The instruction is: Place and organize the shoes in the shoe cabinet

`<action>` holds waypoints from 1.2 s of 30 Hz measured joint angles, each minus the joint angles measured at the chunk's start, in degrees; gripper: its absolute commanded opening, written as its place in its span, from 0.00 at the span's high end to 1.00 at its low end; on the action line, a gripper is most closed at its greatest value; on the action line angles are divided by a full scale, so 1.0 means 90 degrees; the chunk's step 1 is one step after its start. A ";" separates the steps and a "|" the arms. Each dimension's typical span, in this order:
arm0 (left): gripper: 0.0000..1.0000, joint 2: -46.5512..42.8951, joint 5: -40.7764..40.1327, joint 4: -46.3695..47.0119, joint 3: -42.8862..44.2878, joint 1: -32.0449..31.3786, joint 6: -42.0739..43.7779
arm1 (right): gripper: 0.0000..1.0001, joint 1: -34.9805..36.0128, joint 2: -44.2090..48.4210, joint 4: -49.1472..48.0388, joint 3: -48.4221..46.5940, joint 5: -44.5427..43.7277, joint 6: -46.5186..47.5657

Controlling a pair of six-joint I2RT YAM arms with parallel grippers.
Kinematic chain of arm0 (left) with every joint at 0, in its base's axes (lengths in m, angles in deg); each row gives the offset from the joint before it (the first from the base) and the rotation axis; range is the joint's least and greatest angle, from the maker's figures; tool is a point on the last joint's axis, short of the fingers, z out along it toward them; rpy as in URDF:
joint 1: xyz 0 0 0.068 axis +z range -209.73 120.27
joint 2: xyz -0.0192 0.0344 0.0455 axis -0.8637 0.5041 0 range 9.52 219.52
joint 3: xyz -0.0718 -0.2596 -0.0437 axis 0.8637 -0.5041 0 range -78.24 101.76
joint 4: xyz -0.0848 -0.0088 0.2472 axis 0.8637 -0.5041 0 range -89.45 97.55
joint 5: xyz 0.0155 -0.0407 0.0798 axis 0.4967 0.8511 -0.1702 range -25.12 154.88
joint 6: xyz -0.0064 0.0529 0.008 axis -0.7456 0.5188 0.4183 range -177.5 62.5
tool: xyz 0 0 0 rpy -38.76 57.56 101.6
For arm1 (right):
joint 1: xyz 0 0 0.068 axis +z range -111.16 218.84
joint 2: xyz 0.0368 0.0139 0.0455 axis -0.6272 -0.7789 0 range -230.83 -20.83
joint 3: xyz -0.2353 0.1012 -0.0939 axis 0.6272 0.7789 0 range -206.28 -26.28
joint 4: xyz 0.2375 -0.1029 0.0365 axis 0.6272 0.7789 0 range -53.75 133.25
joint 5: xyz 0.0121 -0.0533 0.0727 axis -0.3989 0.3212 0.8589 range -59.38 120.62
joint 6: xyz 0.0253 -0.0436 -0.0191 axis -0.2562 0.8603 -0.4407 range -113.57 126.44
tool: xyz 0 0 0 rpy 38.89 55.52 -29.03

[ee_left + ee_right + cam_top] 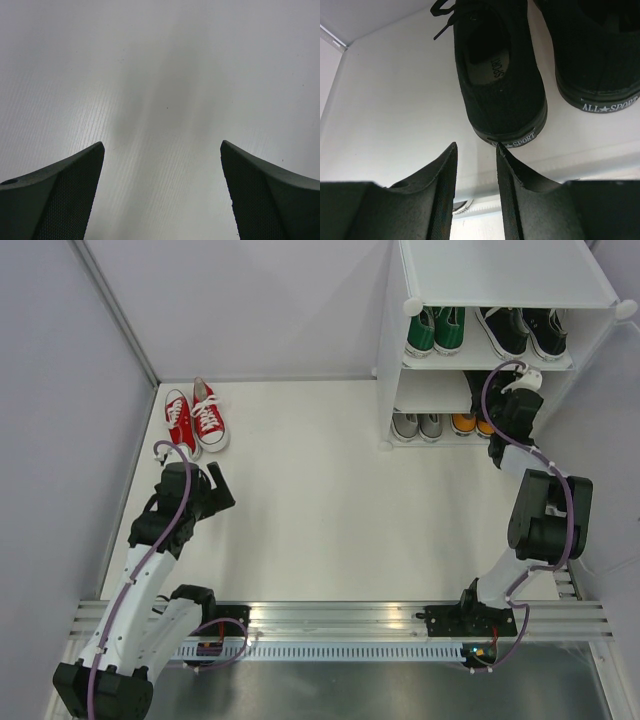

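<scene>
The shoe cabinet (500, 270) stands at the back right. Its upper tier holds green shoes (435, 330) and black white-soled shoes (520, 332); grey shoes (417, 425) and orange shoes (468, 424) sit lower down. Red shoes (195, 420) lie on the table at the back left. My right gripper (505, 400) reaches into the cabinet's right side. In the right wrist view it (476, 147) stands narrowly open and empty, its right fingertip at the heel of an all-black shoe (500, 75), beside a second one (600, 50). My left gripper (162, 145) is wide open over bare table.
The cabinet shelf (395, 100) is bare white to the left of the black shoes. A grey wall runs along the table's left side and back. The left gripper (222, 490) hovers just in front of the red shoes.
</scene>
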 measured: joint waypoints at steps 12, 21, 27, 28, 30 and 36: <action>0.00 0.0029 -0.0002 0.0000 0.0000 0.0000 0.0002 | 0.45 0.0000 -0.0012 0.0007 -0.0002 -0.0044 0.0046; 0.00 0.0100 -0.0010 0.0000 0.0000 0.0000 0.0002 | 0.29 0.0036 0.2302 0.2259 0.0243 -0.0631 -0.0187; 0.00 0.0250 -0.0010 0.0002 0.0000 0.0000 0.0000 | 0.12 0.0223 0.3917 0.4126 0.0121 -0.0478 -0.0301; 0.00 0.0284 -0.0010 0.0002 0.0000 0.0000 0.0000 | 0.10 0.0253 0.4167 0.4359 0.0121 -0.0398 -0.0328; 0.00 0.0374 0.0000 0.0002 0.0000 0.0000 -0.0005 | 0.05 0.0262 0.4612 0.4704 0.0143 -0.0192 -0.0372; 0.00 0.0748 0.0374 -0.0061 0.0073 -0.0002 -0.0146 | 0.02 0.0607 0.5401 0.5260 0.0291 0.0019 -0.0359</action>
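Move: The left black shoe on the middle shelf lies straight ahead of the right hand, its middle about 10 cm out at roughly hand height, heel just by the fingertips. Its mate stands some 8 cm to the right of it; the orange pair is about 14 cm below it. From the left hand, that black shoe is roughly 38 cm ahead and 65 cm right; the red shoes are some 22 cm ahead, 8 cm left, 13 cm below. Right hand backs about 20 cm off the black shoe's heel, rising 13 and veering left, fingers opening wide. ##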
